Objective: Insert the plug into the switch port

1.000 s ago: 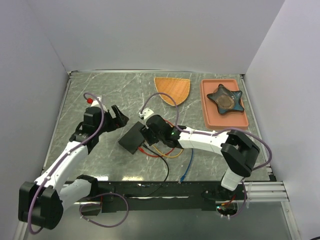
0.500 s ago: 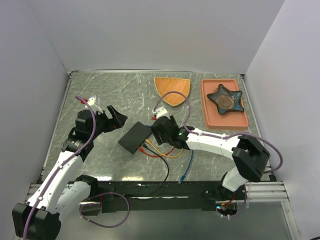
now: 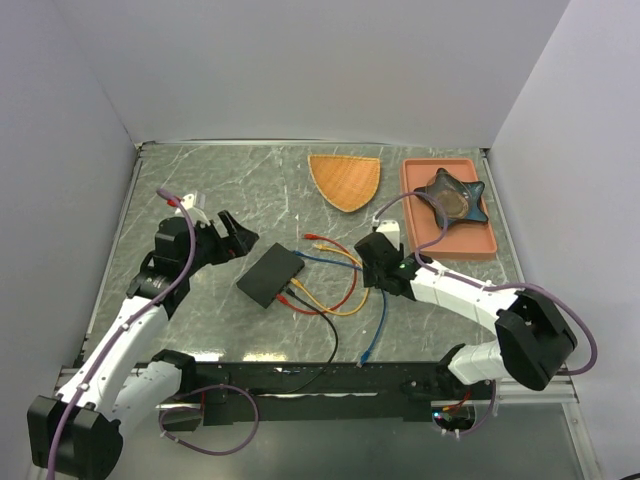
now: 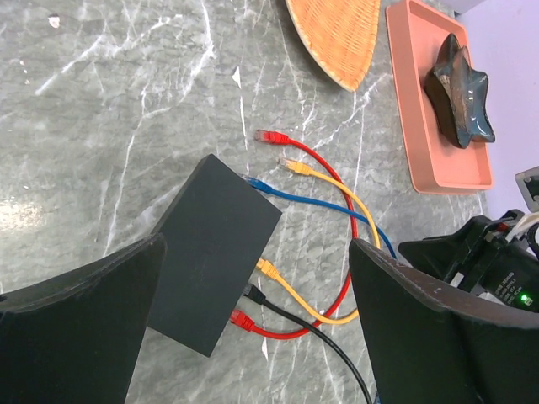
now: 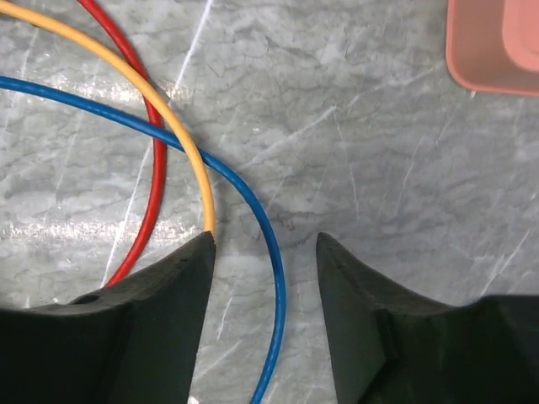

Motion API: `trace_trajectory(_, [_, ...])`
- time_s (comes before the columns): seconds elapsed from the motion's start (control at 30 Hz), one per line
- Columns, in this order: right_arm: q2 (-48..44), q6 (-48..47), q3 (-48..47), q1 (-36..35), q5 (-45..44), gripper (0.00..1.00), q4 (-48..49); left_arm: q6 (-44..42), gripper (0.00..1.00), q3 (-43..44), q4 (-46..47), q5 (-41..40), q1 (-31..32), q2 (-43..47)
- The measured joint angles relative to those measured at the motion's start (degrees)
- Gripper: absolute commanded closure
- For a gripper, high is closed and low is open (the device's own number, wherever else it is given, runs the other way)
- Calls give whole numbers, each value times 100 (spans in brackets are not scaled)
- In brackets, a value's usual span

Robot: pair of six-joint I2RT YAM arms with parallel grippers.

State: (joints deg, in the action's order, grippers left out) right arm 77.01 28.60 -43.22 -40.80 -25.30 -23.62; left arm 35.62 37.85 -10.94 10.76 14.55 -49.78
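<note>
The flat black switch box [image 4: 215, 257] [image 3: 270, 275] lies left of the table's middle. Yellow [image 4: 266, 268], black [image 4: 251, 292] and red [image 4: 240, 319] plugs sit along its right long edge, where the switch port is; which socket I cannot tell. Loose red [image 4: 268, 135], yellow [image 4: 290, 165] and blue [image 4: 253, 180] plugs lie off its far corner. My left gripper [image 4: 257, 242] [image 3: 237, 238] hangs open to the box's upper left. To the box's right my right gripper [image 5: 263, 244] [image 3: 371, 259] stands open astride the blue cable [image 5: 274, 278], with gaps on both sides.
A woven orange fan-shaped mat [image 3: 346, 180] lies at the back. A pink tray [image 3: 420, 228] at the back right holds a dark star-shaped dish [image 3: 452, 197]. The blue cable's other end [image 3: 368, 352] lies by the near edge. White walls enclose the table.
My right gripper has drawn away from the box's right edge to the right, uncovering the cables. Its jaws narrowed. The left gripper rose slightly, still open.
</note>
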Motion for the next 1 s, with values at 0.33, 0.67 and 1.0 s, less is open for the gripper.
trace_trajectory(0.33, [573,267,-7,125,227,49,-181,-4,4,0,39,131,0,-85])
trace_trajectory(0.67, [767,350,-90,409,446,100,-358,-26,4,0,37,168,0,-83])
trace_trajectory(1.0, [656,326,-92,662,647,100,-387,-46,4,0,9,177,0,-59])
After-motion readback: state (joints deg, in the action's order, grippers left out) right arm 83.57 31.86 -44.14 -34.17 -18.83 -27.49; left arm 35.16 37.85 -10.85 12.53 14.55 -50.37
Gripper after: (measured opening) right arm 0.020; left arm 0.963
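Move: The blue cable's bend lies just under the half-open right hand, about 2 cm to its right, 1 cm back and some 4 cm below. The yellow cable's bend is roughly 2 cm left of that hand and 1 cm back. The red cable is about 6 cm left and 1 cm back, and the switch some 25 cm left and 3 cm ahead. From the left hand, the blue cable's bend is about 32 cm right, 4 cm back and 18 cm below. The right fingertips come to pinch the blue cable at its bend: the hand sinks about 4 cm, easing back and to the right by a centimetre or two, while its fingers tip some 10 degrees more steeply down. Once low it closes from a bit over half open to shut on the cable, then starts to drift right and up slightly. ##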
